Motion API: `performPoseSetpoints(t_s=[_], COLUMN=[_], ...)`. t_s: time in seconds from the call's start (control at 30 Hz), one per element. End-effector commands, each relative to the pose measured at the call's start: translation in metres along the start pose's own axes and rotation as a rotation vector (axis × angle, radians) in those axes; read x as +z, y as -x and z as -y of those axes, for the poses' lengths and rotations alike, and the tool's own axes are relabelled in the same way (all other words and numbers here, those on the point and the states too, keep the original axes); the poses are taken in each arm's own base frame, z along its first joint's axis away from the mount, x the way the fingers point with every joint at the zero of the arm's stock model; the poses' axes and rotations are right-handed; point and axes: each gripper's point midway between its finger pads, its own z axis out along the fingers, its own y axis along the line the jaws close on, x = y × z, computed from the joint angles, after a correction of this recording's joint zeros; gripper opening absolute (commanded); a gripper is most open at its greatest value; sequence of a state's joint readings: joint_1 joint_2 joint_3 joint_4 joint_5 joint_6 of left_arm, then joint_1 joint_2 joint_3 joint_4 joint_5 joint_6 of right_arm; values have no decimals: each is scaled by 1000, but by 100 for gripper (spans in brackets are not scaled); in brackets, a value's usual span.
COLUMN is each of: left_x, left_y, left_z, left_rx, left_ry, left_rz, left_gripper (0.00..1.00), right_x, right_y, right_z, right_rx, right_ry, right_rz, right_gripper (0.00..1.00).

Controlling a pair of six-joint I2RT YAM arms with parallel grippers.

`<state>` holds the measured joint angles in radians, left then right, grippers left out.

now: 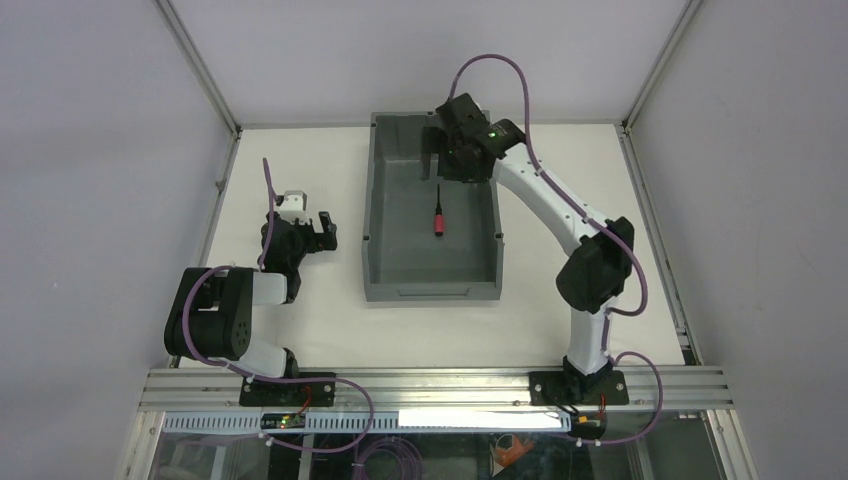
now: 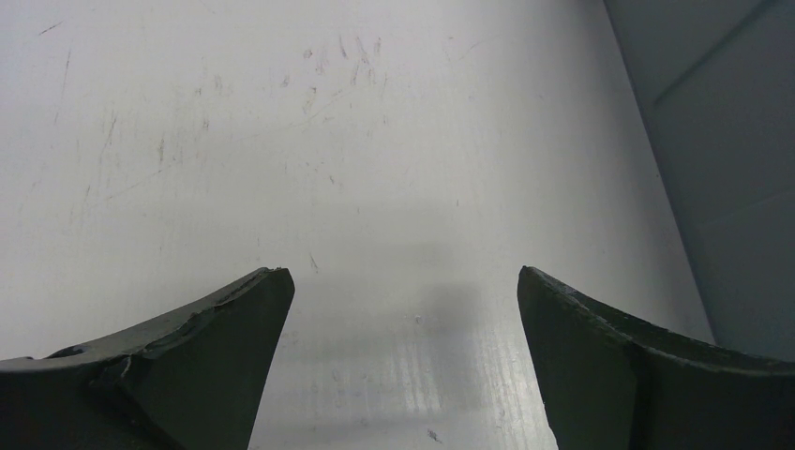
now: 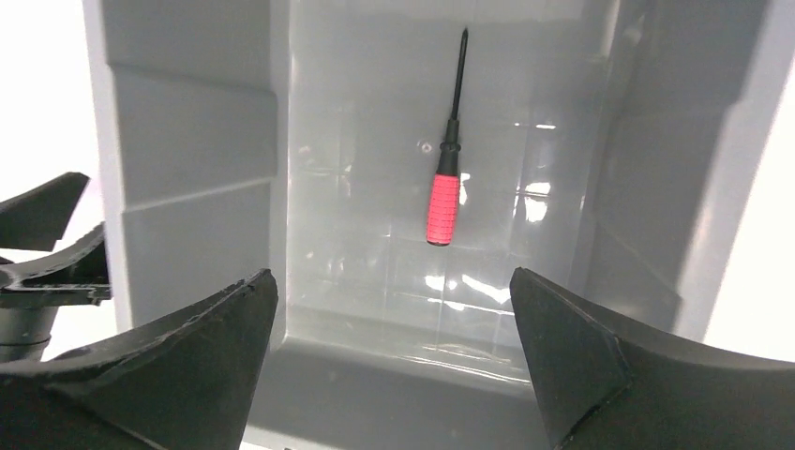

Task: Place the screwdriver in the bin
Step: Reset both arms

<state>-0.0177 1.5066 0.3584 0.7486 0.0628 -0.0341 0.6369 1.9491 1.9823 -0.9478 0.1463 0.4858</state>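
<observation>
The screwdriver (image 1: 438, 218), with its red handle and thin black shaft, lies flat on the floor of the dark grey bin (image 1: 368, 205), near the middle. In the right wrist view the screwdriver (image 3: 444, 202) lies on the bin floor between the walls (image 3: 197, 187), well beyond my fingertips. My right gripper (image 1: 452, 170) hangs over the far end of the bin, and its jaws (image 3: 394, 281) stand wide open with nothing between them. My left gripper (image 1: 325, 232) sits low over the table left of the bin, open (image 2: 403, 277) and empty.
The bin's tall walls stand below the right gripper's fingers. A metal frame rail (image 1: 440, 385) runs along the near table edge. The bin's outer wall (image 2: 731, 159) shows to the right in the left wrist view.
</observation>
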Motion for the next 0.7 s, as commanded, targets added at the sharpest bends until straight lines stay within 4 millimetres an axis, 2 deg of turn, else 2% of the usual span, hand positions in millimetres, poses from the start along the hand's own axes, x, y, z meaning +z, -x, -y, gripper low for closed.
performPoseSetpoints(t_s=[0.0,0.17,0.2,0.4,0.67], left_x=[4,5,5,5,5], left_y=[26,26,26,25,25], left_z=[3,3,3,3,3], left_rx=[12,12,12,12,12], left_ry=[-24,-23,-24,-23,-24], left_rz=[89,89,89,88,88], left_gripper=[99,99,99,99,99], right_x=[-58,-79,-77,-95,-94], right_y=[40,53,52,58,51], right_z=[13,45,54,107,180], right_rx=[4,32,43,124,239], right_ry=[10,-33,-47,-93,-172], right_rz=[155,220,219,280,316], right_gripper=[99,99,99,99,99])
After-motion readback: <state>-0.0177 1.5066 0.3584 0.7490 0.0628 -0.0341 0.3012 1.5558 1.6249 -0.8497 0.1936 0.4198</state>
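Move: The screwdriver lies on the bin floor almost straight below the empty right hand, about 18 cm down, level ahead and some 1 cm to its left. The bin's right wall, which the hand must cross, runs about 10 cm to the hand's right, its rim roughly 12 cm lower. The bin's middle is 1 cm ahead, 2 cm left. From the left hand, the screwdriver is about 29 cm right and 2 cm ahead, slightly lower. Heading out of the bin area, the empty right hand first keeps rising, some 6 cm, while it begins to swing right, then sweeps sideways over the bin's right wall, about 18 cm in all, sinking a little near the end. The wrist turns nearly 20 degrees clockwise and the fingers tip up slightly, staying wide open and touching nothing. ##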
